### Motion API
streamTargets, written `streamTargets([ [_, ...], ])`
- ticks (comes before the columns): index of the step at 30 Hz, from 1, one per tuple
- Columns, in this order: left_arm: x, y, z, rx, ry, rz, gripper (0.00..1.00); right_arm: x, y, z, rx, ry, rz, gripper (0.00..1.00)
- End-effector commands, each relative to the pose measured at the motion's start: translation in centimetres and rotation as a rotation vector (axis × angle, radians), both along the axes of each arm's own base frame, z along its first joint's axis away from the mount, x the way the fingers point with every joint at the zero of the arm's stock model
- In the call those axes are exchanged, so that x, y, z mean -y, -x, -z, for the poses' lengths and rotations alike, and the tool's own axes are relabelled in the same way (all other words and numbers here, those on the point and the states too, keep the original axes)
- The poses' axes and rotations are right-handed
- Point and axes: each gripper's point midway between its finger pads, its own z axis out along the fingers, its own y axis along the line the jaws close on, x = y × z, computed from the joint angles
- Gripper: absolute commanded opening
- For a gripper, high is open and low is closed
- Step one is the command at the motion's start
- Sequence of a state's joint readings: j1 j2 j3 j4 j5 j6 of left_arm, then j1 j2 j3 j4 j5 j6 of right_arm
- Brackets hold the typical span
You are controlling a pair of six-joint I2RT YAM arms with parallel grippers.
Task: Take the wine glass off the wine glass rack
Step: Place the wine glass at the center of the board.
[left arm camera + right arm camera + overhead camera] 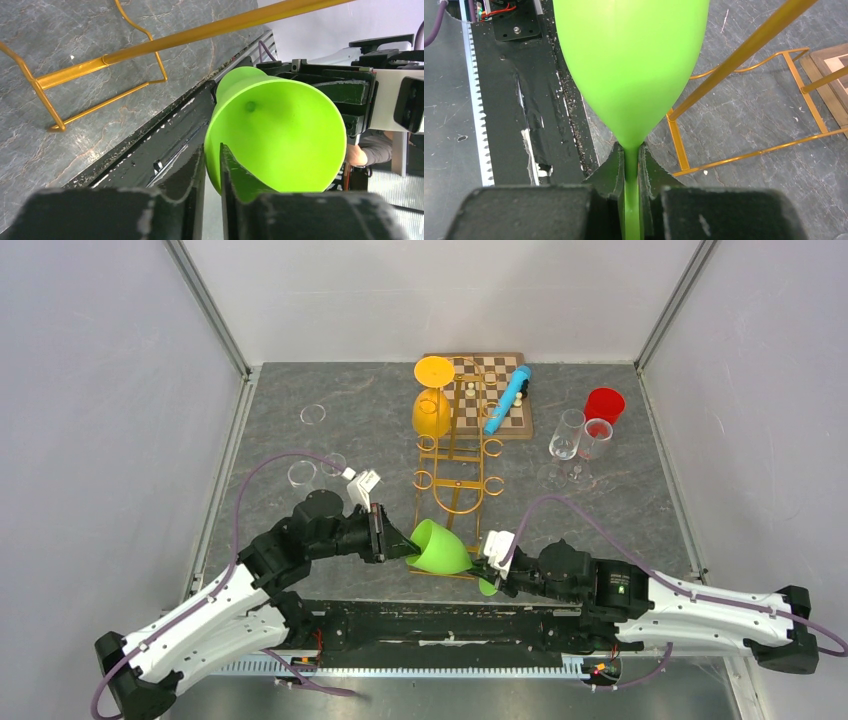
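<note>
A green wine glass [440, 548] hangs tilted over the table's near edge, beside the foot of the gold wire wine glass rack [455, 455]. My right gripper [490, 565] is shut on its thin stem [631, 150], just below the bowl [631, 65]. My left gripper [400, 540] has closed on the bowl's rim [212, 150], one finger inside the bowl [280, 135] and one outside. A yellow wine glass [432, 410] hangs upside down at the rack's far end. Gold rack bars [150, 45] [744, 55] run behind the green glass.
A wooden chessboard [515, 425] with a blue tube [508, 398] lies behind the rack. A red cup [604, 403] and two clear stemmed glasses [567, 435] stand at the right. Small clear cups [313, 413] [300, 474] sit at the left. The black arm mount [450, 625] runs below.
</note>
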State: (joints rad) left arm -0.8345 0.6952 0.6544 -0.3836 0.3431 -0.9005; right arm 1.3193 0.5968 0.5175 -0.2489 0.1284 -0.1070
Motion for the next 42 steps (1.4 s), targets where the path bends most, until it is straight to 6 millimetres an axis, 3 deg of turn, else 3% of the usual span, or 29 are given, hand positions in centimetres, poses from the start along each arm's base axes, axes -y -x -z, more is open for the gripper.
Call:
streamTargets([
  [1, 0.7, 0.6, -1.1, -0.012, 0.064, 0.047, 0.17, -1.3, -0.2, -4.4, 0.049, -0.124, -0.016, 0.00],
  [5, 0.5, 0.6, -1.2, -0.007, 0.059, 0.048, 0.03, -1.3, -0.4, -4.5, 0.054, -0.127, -0.005, 0.00],
  [7, 0.4, 0.6, -1.2, -0.004, 0.057, 0.046, 0.02, -1.2, -0.5, -4.5, 0.052, -0.129, 0.002, 0.03],
  [11, 0.1, 0.5, -1.4, 0.009, 0.048, 0.034, 0.02, -1.0, -0.6, -4.5, 0.049, -0.132, 0.014, 0.32],
  [18, -2.2, -0.7, -1.6, 0.058, -0.076, -0.066, 0.02, -0.3, -0.7, -5.5, 0.053, -0.157, 0.033, 0.48],
  [30, -7.6, -1.8, -3.2, 0.132, -0.297, -0.237, 0.02, 0.4, -1.0, -6.5, 0.068, -0.179, 0.061, 0.55],
  [33, -9.6, -2.7, -3.0, 0.150, -0.403, -0.307, 0.02, 0.4, -1.0, -6.3, 0.069, -0.174, 0.058, 0.56],
  [42, -12.4, -5.3, -3.6, 0.215, -0.609, -0.419, 0.02, 0.8, -1.2, -5.5, 0.077, -0.178, 0.072, 0.59],
])
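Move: The right hand still holds the green wine glass by its stem; the glass's middle is about 4 cm left, 2 cm ahead and 2 cm above it. From the left hand, whose open fingers straddle the rim, that middle is some 6 cm right, 2 cm back and 3 cm lower. The rack's middle is roughly 18 cm ahead and 7 cm right of the left hand; a clear glass stands about 15 cm ahead and 19 cm left of it. Left pinches the rim, right opens off the stem, rising; left then carries the glass about 10 cm leftwards. ##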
